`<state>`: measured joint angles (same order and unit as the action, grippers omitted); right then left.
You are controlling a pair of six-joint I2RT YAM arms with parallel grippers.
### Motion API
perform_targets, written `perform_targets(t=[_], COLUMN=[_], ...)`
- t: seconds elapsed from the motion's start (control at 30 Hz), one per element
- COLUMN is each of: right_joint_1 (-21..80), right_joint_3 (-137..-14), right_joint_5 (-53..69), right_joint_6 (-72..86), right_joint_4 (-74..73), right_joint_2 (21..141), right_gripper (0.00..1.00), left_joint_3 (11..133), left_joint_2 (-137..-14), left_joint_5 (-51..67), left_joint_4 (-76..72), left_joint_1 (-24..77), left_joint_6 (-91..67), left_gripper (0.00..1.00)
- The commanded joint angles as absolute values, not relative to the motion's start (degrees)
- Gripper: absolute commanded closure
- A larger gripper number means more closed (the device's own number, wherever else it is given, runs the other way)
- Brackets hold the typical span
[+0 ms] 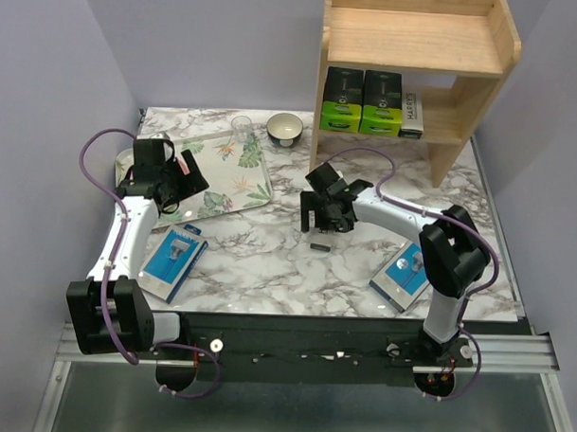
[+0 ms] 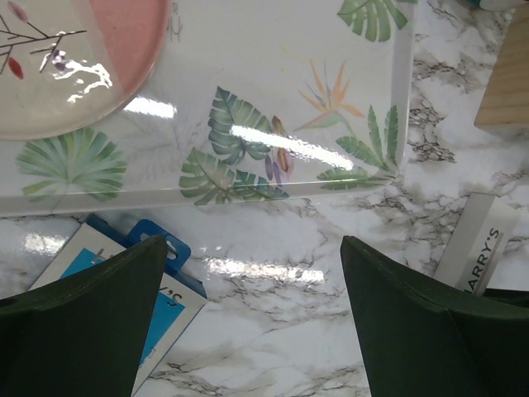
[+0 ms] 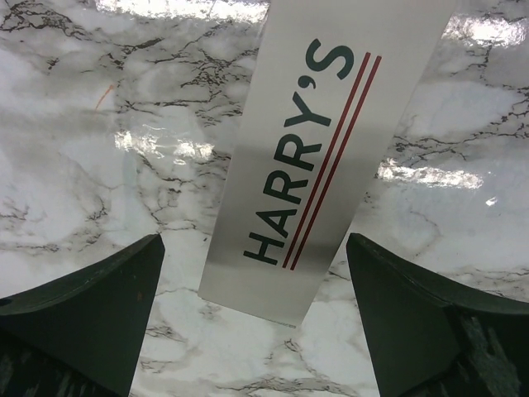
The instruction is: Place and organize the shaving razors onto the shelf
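The light-wood shelf (image 1: 484, 52) stands at the back right. Its lower tier holds two black boxes with lime-green ends (image 1: 342, 101) (image 1: 381, 103) and a white HARRY'S box (image 1: 411, 114). A second white HARRY'S box (image 3: 322, 149) lies flat on the marble, directly under my open, empty right gripper (image 3: 252, 306) (image 1: 321, 222), its near end between the jaws and apart from them. One blue-and-white razor pack (image 1: 173, 259) lies front left, the other (image 1: 402, 277) front right. My left gripper (image 2: 252, 318) (image 1: 188, 170) is open and empty above the marble at the tray's near edge, beside the left pack (image 2: 107, 273).
A floral tray (image 1: 256, 186) at the back left holds a pink plate (image 2: 124, 33) and a clear glass (image 1: 242, 129). A small bowl (image 1: 285, 129) stands beside it near the shelf. Grey walls close in on both sides.
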<state>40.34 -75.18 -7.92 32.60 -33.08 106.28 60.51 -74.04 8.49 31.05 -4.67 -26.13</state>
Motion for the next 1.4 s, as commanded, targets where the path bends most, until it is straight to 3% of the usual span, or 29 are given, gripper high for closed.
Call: perform_targets(t=[0.0, 0.6, 0.73, 1.0, 1.13, 1.27, 1.37], right_joint_1=[41.66, 41.92, 41.92, 40.96, 36.49, 29.29, 22.87], right_joint_3=[-75.24, -66.8, -64.96, -59.77, -58.1, -59.41, -59.76], right_joint_5=[-12.39, -13.27, -13.71, -17.57, -21.26, -22.32, -25.48], right_joint_6=[35.15, 30.78, 23.22, 3.28, 1.32, -3.07, -6.58], right_joint_4=[-35.86, -29.71, -24.99, -26.71, -33.9, -36.39, -32.01], right_joint_2=[106.61, 104.77, 99.08, 77.98, 66.47, 57.58, 55.02], right_gripper=[0.0, 0.31, 0.51, 0.58, 0.58, 0.55, 0.46], left_joint_3=[60.21, 57.13, 56.34, 56.6, 59.14, 62.83, 64.86], left_joint_2=[-73.56, -71.98, -71.37, -76.02, -80.06, -83.05, -84.9], left_joint_5=[13.18, 15.91, 16.17, 18.63, 18.72, 18.37, 17.93], left_joint_4=[29.36, 27.86, 26.63, 24.79, 22.68, 22.5, 22.59], left_joint_1=[-4.92, -5.27, -5.27, -4.66, -2.64, -0.36, 1.74], left_joint_6=[-30.14, -32.43, -34.36, -40.51, -41.75, -40.35, -39.55], left_gripper=[0.05, 0.06, 0.06, 0.08, 0.09, 0.08, 0.08])
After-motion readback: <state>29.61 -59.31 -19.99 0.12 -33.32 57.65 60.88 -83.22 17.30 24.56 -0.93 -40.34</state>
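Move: Just beneath the right hand lies the flat white Harry's box, its middle about 3 cm ahead, 2 cm to the right and some 3 cm below. The right blue razor pack is about 18 cm to this hand's right and 10 cm back; the foot of the shelf's left side stands some 12 cm ahead and 1 cm left. From the left hand, the Harry's box lies roughly 29 cm right, 4 cm back and 14 cm below. Sinking about 3 cm while easing slightly back and right, the right hand closes its open fingers on the sides of the Harry's box near its near end. It then lifts the box fast, some 20 cm, swinging right in front of the shelf and tipping the fingers up nearly 40 degrees. The left hand, open and empty, shifts some 6 cm right, also forward and down. ##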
